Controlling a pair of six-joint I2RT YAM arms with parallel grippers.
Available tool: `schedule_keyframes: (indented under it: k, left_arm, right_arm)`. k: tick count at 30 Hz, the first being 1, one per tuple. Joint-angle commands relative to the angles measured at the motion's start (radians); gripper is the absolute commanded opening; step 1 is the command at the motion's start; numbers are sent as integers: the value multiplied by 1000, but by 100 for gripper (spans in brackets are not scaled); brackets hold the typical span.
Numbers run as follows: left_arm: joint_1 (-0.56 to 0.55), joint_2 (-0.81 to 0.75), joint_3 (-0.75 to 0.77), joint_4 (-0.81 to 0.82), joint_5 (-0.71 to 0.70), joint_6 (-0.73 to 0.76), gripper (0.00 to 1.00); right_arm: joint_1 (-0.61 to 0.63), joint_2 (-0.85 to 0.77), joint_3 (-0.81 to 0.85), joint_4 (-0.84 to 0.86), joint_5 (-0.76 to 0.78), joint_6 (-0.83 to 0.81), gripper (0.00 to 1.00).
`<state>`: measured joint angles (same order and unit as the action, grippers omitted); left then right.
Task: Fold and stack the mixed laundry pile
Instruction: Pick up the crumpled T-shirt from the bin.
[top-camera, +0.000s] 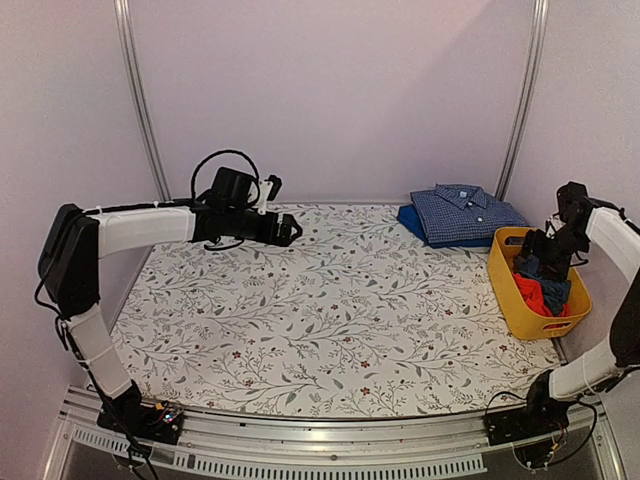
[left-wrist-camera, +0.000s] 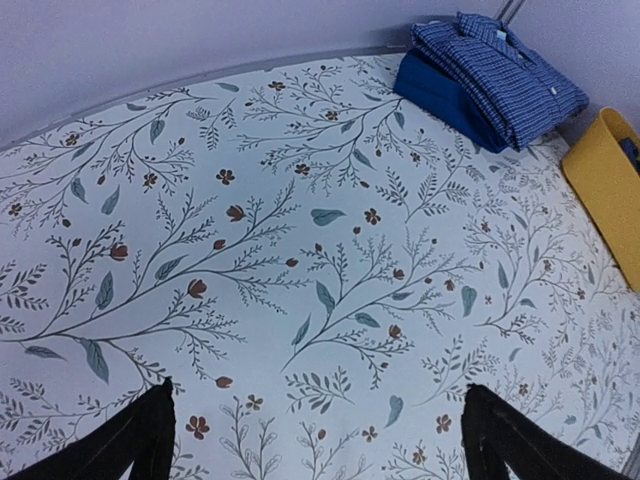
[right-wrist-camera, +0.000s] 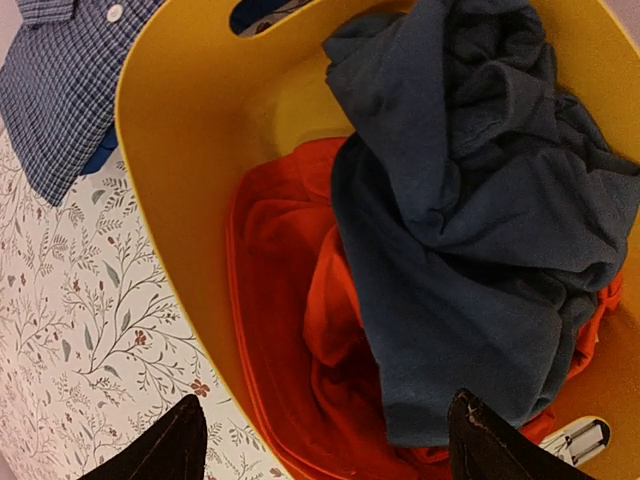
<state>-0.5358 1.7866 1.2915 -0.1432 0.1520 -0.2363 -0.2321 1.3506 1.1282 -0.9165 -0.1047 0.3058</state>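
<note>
The mixed laundry pile lies in the yellow basket (right-wrist-camera: 190, 200): a crumpled dark navy garment (right-wrist-camera: 470, 220) on top of a red-orange cloth (right-wrist-camera: 290, 260). From above they show as the navy garment (top-camera: 541, 272) and the red-orange cloth (top-camera: 540, 298). A folded blue small-check shirt (top-camera: 465, 212) rests on a folded blue garment (top-camera: 409, 219) at the back right. My right gripper (right-wrist-camera: 325, 445) hangs open just above the basket, one finger over the navy garment, the other outside the basket's wall. Over the back left of the table my left gripper (left-wrist-camera: 320, 440) is open and holds nothing.
The yellow basket (top-camera: 508, 290) stands at the table's right edge, near the folded shirt (left-wrist-camera: 500, 70). A floral cloth (top-camera: 330, 310) covers the table. A pale surface (right-wrist-camera: 580, 440) shows through a handle hole in the basket. Metal frame posts (top-camera: 140, 100) rise at the back corners.
</note>
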Motion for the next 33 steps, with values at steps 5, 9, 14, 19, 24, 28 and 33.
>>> schedule_keyframes:
  k: [5,9,14,19,24,28,33]
  left_arm:
    - [7,41,-10,35,26,-11,100]
    - [9,31,-19,23,-3,8,100]
    - [26,20,-17,11,-15,9,100]
    - [36,20,-11,9,-12,5,100]
    - [42,20,11,2,-18,21,100]
    - [44,30,36,2,-16,23,100]
    - [54,31,51,-7,-22,6,100]
  right_arm:
    - [-128,130,69,140,115,26,83]
    - [-131,265,126,188,145,12,84]
    - [-133,423,188,234,175,-14,84]
    - [-135,501,232,221,137,-40,30]
    - [-134,344,289,141,116,-25,0]
    - [-134,137,361,94,55,-23,0]
    - [-127,24,467,68,-158,-80,0]
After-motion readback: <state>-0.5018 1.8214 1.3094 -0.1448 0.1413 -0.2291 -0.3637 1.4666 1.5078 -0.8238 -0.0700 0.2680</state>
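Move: The dark blue T-shirt lies crumpled in the yellow bin, about 5 cm ahead of the right hand, 7 cm to its right and 11 cm below. Red cloth shows beside and under the shirt, roughly 2 cm ahead of that hand, 3 cm right and 13 cm below. The checked shirt on the stack is about 15 cm ahead, 15 cm left and 11 cm down. From the left hand, the T-shirt is some 57 cm right, 7 cm back and 12 cm lower. Right hand swings right and forward, dips about 9 cm, pinches the T-shirt, then lifts it some 20 cm. ##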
